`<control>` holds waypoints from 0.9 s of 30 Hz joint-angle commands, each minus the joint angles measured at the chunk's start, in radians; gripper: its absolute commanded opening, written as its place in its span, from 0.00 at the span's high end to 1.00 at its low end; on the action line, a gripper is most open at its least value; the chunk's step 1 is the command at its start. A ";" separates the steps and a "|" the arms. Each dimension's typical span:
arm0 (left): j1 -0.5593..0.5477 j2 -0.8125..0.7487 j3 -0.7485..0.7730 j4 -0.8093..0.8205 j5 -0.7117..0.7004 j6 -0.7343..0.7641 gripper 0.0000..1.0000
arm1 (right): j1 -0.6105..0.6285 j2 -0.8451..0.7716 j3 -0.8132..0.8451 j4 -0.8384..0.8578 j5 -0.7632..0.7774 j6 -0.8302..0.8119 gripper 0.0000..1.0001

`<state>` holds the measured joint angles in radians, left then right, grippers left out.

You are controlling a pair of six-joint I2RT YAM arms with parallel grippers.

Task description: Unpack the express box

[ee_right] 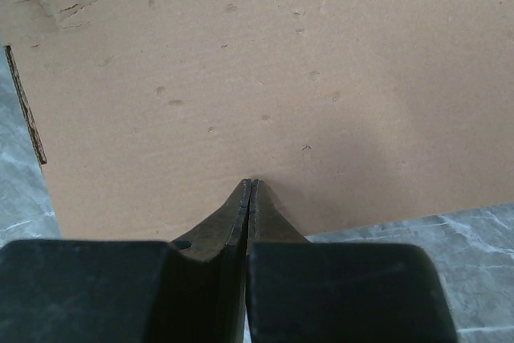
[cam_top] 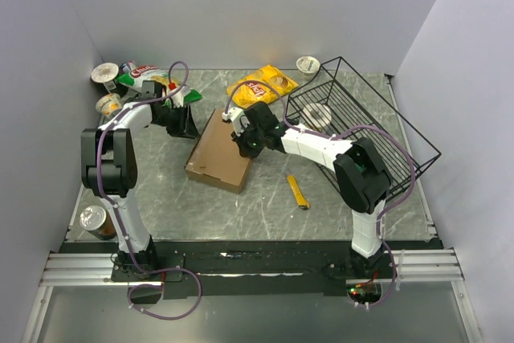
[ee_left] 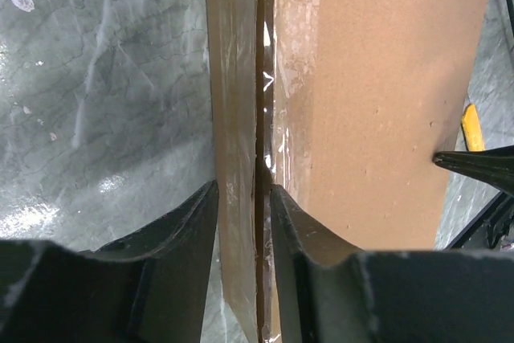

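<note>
The express box [cam_top: 218, 150], a flat brown cardboard mailer, lies closed in the middle of the table. My left gripper [cam_top: 185, 124] is at its left edge. In the left wrist view the left gripper [ee_left: 243, 186] has one finger outside the side wall [ee_left: 233, 118] and the other on the lid [ee_left: 369, 78], closing on that edge. My right gripper [cam_top: 243, 140] rests on the box's right side. In the right wrist view the right gripper [ee_right: 251, 182] is shut with nothing in it, its tips touching the cardboard top [ee_right: 265, 62] near the edge.
A black wire basket [cam_top: 377, 118] stands tilted at the right with a round tin inside. A yellow chip bag [cam_top: 261, 86] and a cup [cam_top: 308, 64] lie behind the box. A small yellow tool [cam_top: 298, 191] lies right of it. Snack cups [cam_top: 108, 86] crowd the back left; a can [cam_top: 95, 221] stands front left.
</note>
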<state>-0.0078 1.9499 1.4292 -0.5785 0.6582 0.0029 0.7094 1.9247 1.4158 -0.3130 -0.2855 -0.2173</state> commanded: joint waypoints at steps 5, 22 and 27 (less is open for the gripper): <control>0.006 0.038 0.042 0.014 0.029 0.032 0.66 | 0.007 0.014 0.025 0.014 -0.001 0.018 1.00; 0.006 0.089 0.085 -0.072 -0.060 0.118 0.93 | 0.007 0.014 0.011 0.012 0.003 0.021 1.00; 0.043 0.081 0.050 -0.052 -0.065 0.105 0.98 | 0.007 0.008 -0.003 0.008 0.009 0.013 1.00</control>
<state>0.0036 2.0140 1.4921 -0.6250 0.6647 0.0860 0.7109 1.9251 1.4155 -0.3065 -0.2855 -0.2024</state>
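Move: The express box's slit long flap edge is almost at the left hand's fingertips, its middle about 1 cm to the right and 1 cm below. The box's middle lies about 8 cm to the right, 3 cm back and 4 cm below, with the yellow chip bag some 20 cm to the right and 16 cm ahead, 3 cm below. From the right hand the flap edge is about 12 cm to the left, 3 cm ahead and 1 cm below. The box's loosened side flap is taken by its upper edge: the left hand sinks a little over 1 cm onto it with half-open fingers, then shuts them almost fully so that the tips pinch the cardboard, and finally draws it roughly 1 cm to the left, away from the lid. The right hand stays put, its shut fingertips still resting on the box top near the far long edge. ##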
